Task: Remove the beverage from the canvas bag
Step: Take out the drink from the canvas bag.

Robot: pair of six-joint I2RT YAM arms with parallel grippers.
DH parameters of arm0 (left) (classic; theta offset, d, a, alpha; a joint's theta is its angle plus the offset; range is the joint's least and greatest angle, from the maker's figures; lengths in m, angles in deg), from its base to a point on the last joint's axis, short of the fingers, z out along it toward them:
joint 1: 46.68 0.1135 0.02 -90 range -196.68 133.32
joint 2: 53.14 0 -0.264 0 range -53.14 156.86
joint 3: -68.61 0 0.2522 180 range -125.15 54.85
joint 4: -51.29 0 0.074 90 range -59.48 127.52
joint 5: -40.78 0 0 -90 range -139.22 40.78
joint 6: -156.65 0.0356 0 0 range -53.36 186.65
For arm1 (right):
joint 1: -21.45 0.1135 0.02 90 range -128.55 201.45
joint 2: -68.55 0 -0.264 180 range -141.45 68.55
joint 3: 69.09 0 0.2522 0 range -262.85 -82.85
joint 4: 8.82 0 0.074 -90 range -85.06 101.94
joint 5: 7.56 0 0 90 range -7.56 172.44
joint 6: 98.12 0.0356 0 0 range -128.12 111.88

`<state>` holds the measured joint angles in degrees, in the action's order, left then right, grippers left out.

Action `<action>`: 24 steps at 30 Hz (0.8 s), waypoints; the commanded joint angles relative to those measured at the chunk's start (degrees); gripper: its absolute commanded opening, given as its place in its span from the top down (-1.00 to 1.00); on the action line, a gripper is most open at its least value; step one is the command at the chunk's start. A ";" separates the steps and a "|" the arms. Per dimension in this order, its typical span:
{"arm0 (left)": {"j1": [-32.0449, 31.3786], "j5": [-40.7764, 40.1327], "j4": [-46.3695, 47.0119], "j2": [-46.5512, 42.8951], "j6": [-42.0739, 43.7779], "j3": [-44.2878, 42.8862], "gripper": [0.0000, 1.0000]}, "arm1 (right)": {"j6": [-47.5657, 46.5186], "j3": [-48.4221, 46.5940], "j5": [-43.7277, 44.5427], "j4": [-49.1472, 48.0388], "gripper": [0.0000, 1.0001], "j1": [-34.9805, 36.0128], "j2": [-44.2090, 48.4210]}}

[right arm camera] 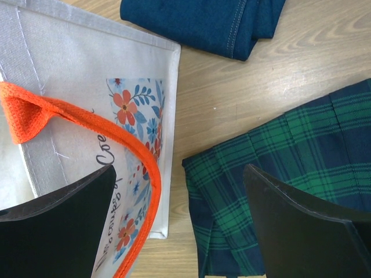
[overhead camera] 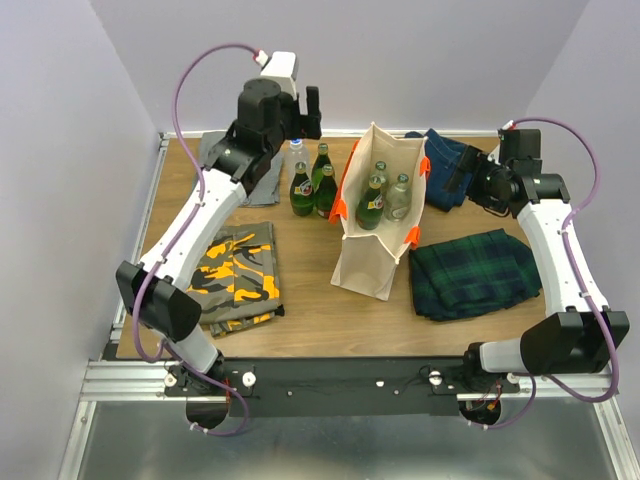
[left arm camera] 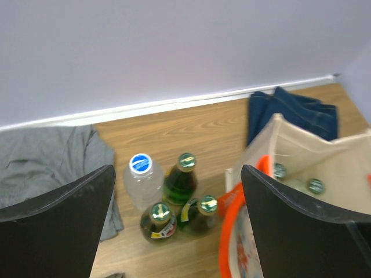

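Note:
The canvas bag (overhead camera: 372, 225) stands open mid-table, cream with orange handles, with three bottles (overhead camera: 385, 192) upright inside. Beside its left wall stand a clear blue-capped bottle (overhead camera: 297, 156) and three green bottles (overhead camera: 316, 185). My left gripper (overhead camera: 312, 112) hangs open high above that group, holding nothing. In the left wrist view, the left gripper (left arm camera: 177, 171) frames the clear bottle (left arm camera: 141, 174) and the green bottles (left arm camera: 182, 179), with the bag (left arm camera: 324, 153) at right. My right gripper (overhead camera: 457, 178) is open by the bag's right side. In the right wrist view, the right gripper (right arm camera: 179, 168) is empty above the bag's edge (right arm camera: 87, 69).
A camouflage garment (overhead camera: 238, 275) lies front left and grey cloth (overhead camera: 225, 160) back left. Folded blue jeans (overhead camera: 445, 160) lie behind the bag on the right. A green plaid cloth (overhead camera: 475, 272) lies right of the bag, under the right gripper. Walls close in on three sides.

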<state>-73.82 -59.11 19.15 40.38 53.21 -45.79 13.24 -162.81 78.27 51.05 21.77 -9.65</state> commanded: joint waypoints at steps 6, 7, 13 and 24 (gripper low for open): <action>-3.97 20.16 -20.47 5.18 7.01 -20.73 -0.98 | 0.34 0.06 -2.34 -0.58 -1.00 -0.05 1.55; -4.85 20.87 -20.74 5.36 7.28 -21.52 -0.98 | 0.43 0.51 -3.04 -1.01 -1.00 -0.05 1.81; -7.40 24.91 -22.58 7.55 8.33 -24.33 -0.97 | 0.34 1.12 -2.70 -2.51 -1.00 -0.05 4.54; -11.27 26.15 -30.41 15.29 11.41 -34.18 -0.97 | 0.17 2.88 1.17 -0.14 -1.00 -0.05 3.13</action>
<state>-84.07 -35.61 -7.60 54.63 63.05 -77.98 13.44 -162.05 77.29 49.72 21.77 -5.82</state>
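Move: The green bottle still in the canvas bag is my likely next pick. It stands roughly 17 cm to my left hand's right, about level with it fore and aft and some 26 cm below. Two clear bottles stand beside it, one 5 cm farther out, the other 6 cm farther right. The green bottle already set down is 4 cm ahead of my left hand and equally low. From my right hand the bagged green bottle lies about 8 cm ahead, 19 cm left and 12 cm down. With nothing in its wide-open fingers, I swing my left hand away from the bottles already set out, about 13 cm to the right and 8 cm back towards the bag's mouth. It first climbs some 7 cm, then sinks about 5, while turning some 35 degrees clockwise to point across at the bag. My right hand, still open, lifts about 2 cm outside the bag. ##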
